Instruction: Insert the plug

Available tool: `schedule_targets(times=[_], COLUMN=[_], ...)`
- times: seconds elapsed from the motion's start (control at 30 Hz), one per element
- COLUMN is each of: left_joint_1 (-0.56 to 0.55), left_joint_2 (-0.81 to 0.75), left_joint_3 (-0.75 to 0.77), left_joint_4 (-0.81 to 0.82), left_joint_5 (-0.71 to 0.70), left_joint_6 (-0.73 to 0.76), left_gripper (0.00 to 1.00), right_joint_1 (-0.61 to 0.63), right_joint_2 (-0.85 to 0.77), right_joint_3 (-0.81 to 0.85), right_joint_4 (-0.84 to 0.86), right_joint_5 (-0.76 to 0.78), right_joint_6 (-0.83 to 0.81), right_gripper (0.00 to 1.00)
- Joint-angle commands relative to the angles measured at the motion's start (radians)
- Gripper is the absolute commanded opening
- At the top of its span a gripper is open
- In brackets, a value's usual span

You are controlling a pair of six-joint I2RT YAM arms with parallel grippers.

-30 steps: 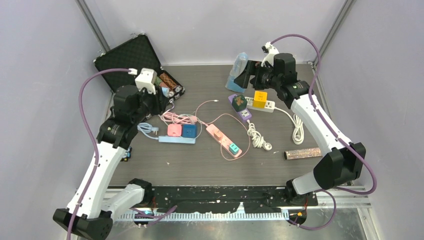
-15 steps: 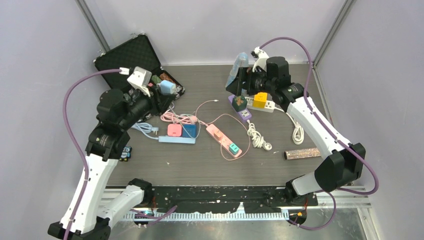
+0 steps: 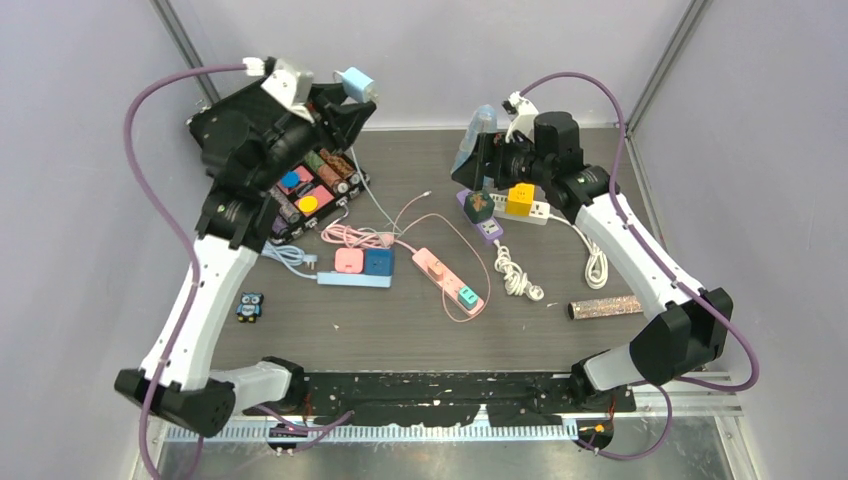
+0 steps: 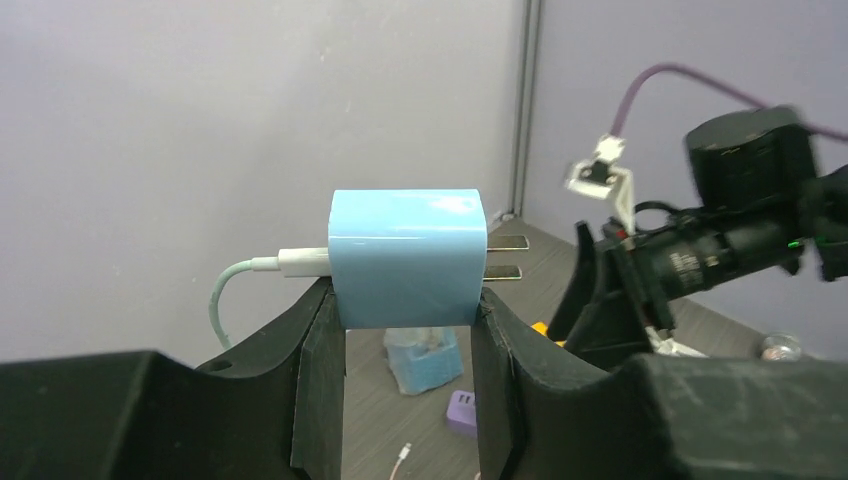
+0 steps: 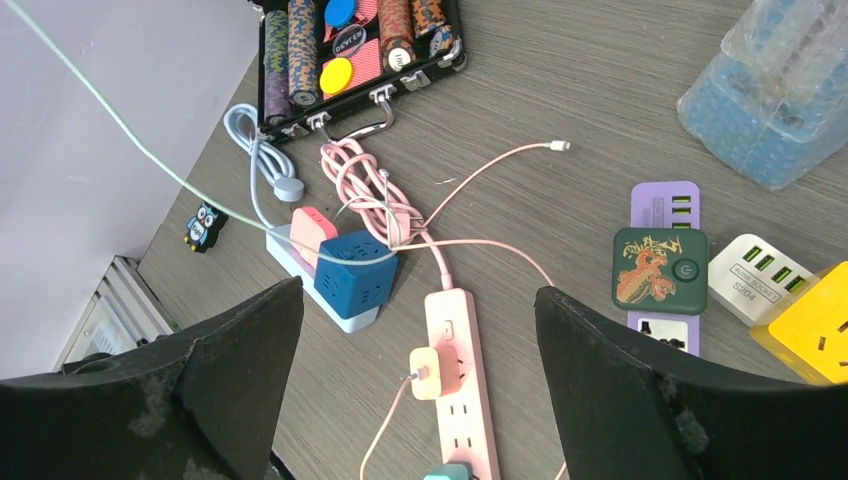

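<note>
My left gripper [image 3: 352,88] is raised high near the back wall, shut on a light-blue plug [image 4: 407,256]. The plug's two metal prongs [image 4: 505,258] point right, and its pale green cable [image 5: 150,152] trails down toward the table. My right gripper [image 5: 418,290] hovers open and empty above the table, with nothing between its fingers. Below it lies a pink power strip [image 5: 462,400] carrying a cream adapter and a teal one. A light-blue strip [image 3: 355,277] holds a pink cube and a blue cube.
An open black case of poker chips [image 3: 305,185] sits at the back left. A purple strip with a green adapter [image 3: 481,209], a white strip with a yellow cube [image 3: 521,201], a blue bottle pack [image 3: 474,145], a coiled white cable [image 3: 515,275], a glitter tube [image 3: 605,307] and an owl toy [image 3: 250,306] lie around.
My left arm has lifted the blue plug up and back, from low over the case to high near the wall. The right arm shifted slightly left and stays open.
</note>
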Motion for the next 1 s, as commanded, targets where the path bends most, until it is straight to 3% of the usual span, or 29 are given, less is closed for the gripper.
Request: schedule_targets(times=[0.0,0.27,0.53,0.67,0.97], left_joint_1=[-0.003,-0.032,-0.200,-0.250,-0.293], left_joint_2=[0.112,0.184,0.196,0.206,0.211], left_joint_3=[0.015,-0.168,-0.244,-0.255,-0.254], left_joint_4=[0.063,0.136,0.044,0.000,-0.043], left_joint_5=[-0.028,-0.006,-0.079,-0.122,-0.124], left_joint_6=[0.171,0.430,0.740,0.867,0.980], left_gripper=[0.00,0.00,0.00,0.00,0.00], right_joint_1=[0.009,0.012,0.046,0.062,0.069], right_joint_2=[-0.035,-0.021,-0.014,-0.027,-0.025], right_joint_3=[0.076,0.119,0.120,0.099,0.079], right_joint_4=[0.011,0.007,0.000,-0.011,0.018], right_joint_5=[-0.014,-0.105,-0.264,-0.315,-0.321], right_joint_6=[-0.003,0.014,-0.064,-0.120,-0.148], right_gripper=[0.90,0.89,0.83,0.88,0.86])
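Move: The left gripper holds the light-blue plug high up; the right gripper, open and empty, is some 5 cm farther out, 17 cm to the right and 23 cm lower. From the right hand the plug lies about 5 cm back, 16 cm left and 24 cm above. Also from the right hand, the dark green plug is 13 cm ahead, 5 cm right, the yellow plug 15 cm ahead, 15 cm right, both 25 cm below. Bring the left gripper steeply down about 20 cm, swinging forward, then right and partly back, to carry the light-blue plug to the right gripper; keep it pinched and roll the wrist some 45 degrees, left side up. Meanwhile raise the open right gripper a little, then draw it back and left towards the plug, turning it counter-clockwise. ##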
